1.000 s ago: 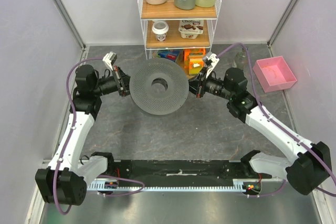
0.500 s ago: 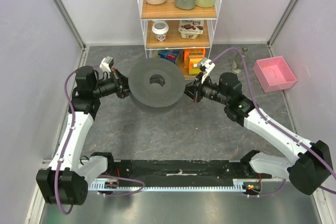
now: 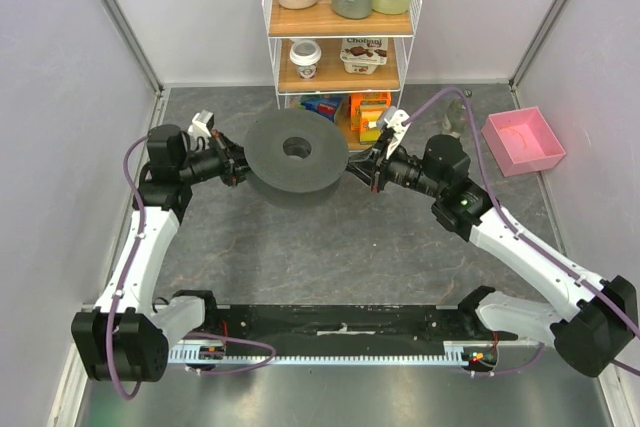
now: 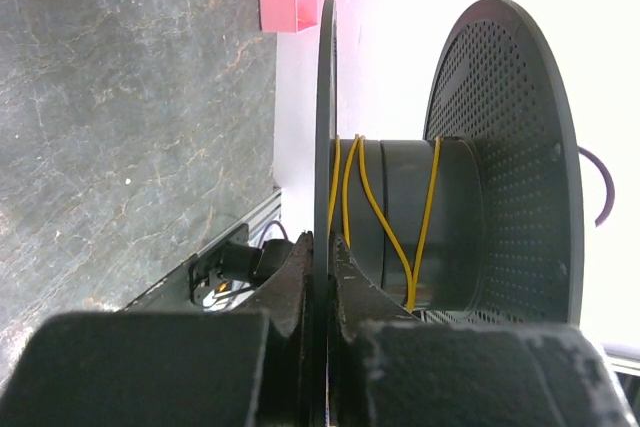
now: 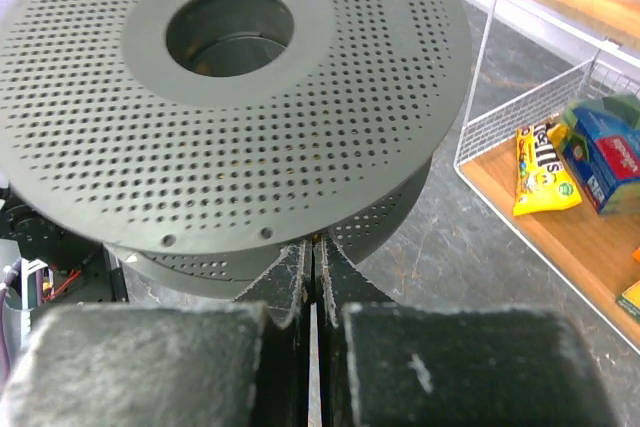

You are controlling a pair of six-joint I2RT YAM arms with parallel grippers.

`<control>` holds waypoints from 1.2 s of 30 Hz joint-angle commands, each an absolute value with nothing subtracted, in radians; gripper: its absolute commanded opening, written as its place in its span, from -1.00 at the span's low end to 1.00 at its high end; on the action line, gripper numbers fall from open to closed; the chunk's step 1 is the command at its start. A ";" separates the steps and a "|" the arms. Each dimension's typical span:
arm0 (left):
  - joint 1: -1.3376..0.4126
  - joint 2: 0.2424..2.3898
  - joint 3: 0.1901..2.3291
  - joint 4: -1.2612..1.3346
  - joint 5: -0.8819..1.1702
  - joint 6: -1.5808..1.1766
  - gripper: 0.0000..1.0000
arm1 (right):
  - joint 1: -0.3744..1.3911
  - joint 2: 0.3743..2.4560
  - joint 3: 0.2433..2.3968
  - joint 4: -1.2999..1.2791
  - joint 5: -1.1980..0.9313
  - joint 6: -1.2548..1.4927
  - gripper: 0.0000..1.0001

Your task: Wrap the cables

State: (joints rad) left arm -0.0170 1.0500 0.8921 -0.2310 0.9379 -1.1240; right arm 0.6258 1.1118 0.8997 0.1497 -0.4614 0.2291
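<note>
The dark grey perforated spool point(image 3: 296, 152) hangs above the table between my two arms, its hole facing up. My left gripper point(image 3: 238, 169) meets its left rim. In the left wrist view that gripper point(image 4: 322, 243) is shut on the thin edge of one flange point(image 4: 325, 117). The yellow cable point(image 4: 385, 222) crosses the hub in a few loose turns. My right gripper point(image 3: 358, 173) reaches the right rim. Seen from the right wrist, it point(image 5: 317, 240) is shut between the two flanges of the spool point(image 5: 230, 97).
A white wire shelf rack point(image 3: 345, 22) stands at the back with bottles, yoghurt pots and snack packs. Its lower shelf point(image 5: 560, 237) lies close to the right of the spool. A pink tray point(image 3: 523, 139) sits at the back right.
The spool has tipped from facing the camera to lying nearly flat. Both grippers turned with it and stayed shut.
</note>
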 commanded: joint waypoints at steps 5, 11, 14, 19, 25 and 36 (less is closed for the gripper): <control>-0.014 1.063 0.888 -0.209 0.939 -1.218 -0.96 | 0.656 1.104 0.940 0.314 -0.528 0.291 -1.00; -0.014 1.126 0.945 -0.229 0.959 -1.348 -0.96 | 0.712 1.112 0.907 0.340 -0.457 0.271 -1.00; -0.017 1.120 0.972 -0.254 0.916 -1.339 -0.96 | 0.735 1.129 0.919 0.356 -0.420 0.281 -1.00; -0.015 1.103 1.023 -0.418 0.798 -1.260 -0.97 | 0.796 1.146 0.922 0.331 -0.333 0.288 -1.00; -0.034 1.080 1.078 -0.623 0.573 -1.122 -0.96 | 0.845 1.137 0.832 0.321 -0.206 0.383 -1.00; -0.143 1.074 1.054 -0.750 0.261 -1.009 -0.96 | 0.865 1.245 0.738 0.413 -0.149 0.528 -1.00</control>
State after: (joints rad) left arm -0.1223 1.0832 1.0359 -0.7189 0.4988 -1.1152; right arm 0.8413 1.2213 0.7441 0.2794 -0.1467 0.4374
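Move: The left hand already grips the rim of the reel's lower flange, with the reel's core about 8 cm to its right, 4 cm ahead and 2 cm higher. The right fingers seem to hold the yellow cable end at the reel's right rim; from them the core lies some 10 cm left, 2 cm ahead and about level. The orange snack boxes stand roughly 19 cm ahead of the right hand, 5 cm right and 22 cm lower. Leftward about 4 cm and slightly back, then down steeply some 9 cm with its fingers tipping downward, the right hand brings the cable end in along the reel's right side. The left hand keeps its pinch on the lower flange, eases forward and back again, then sinks about 5 cm while turning the reel some 30 degrees, its far and right sides dipping. ##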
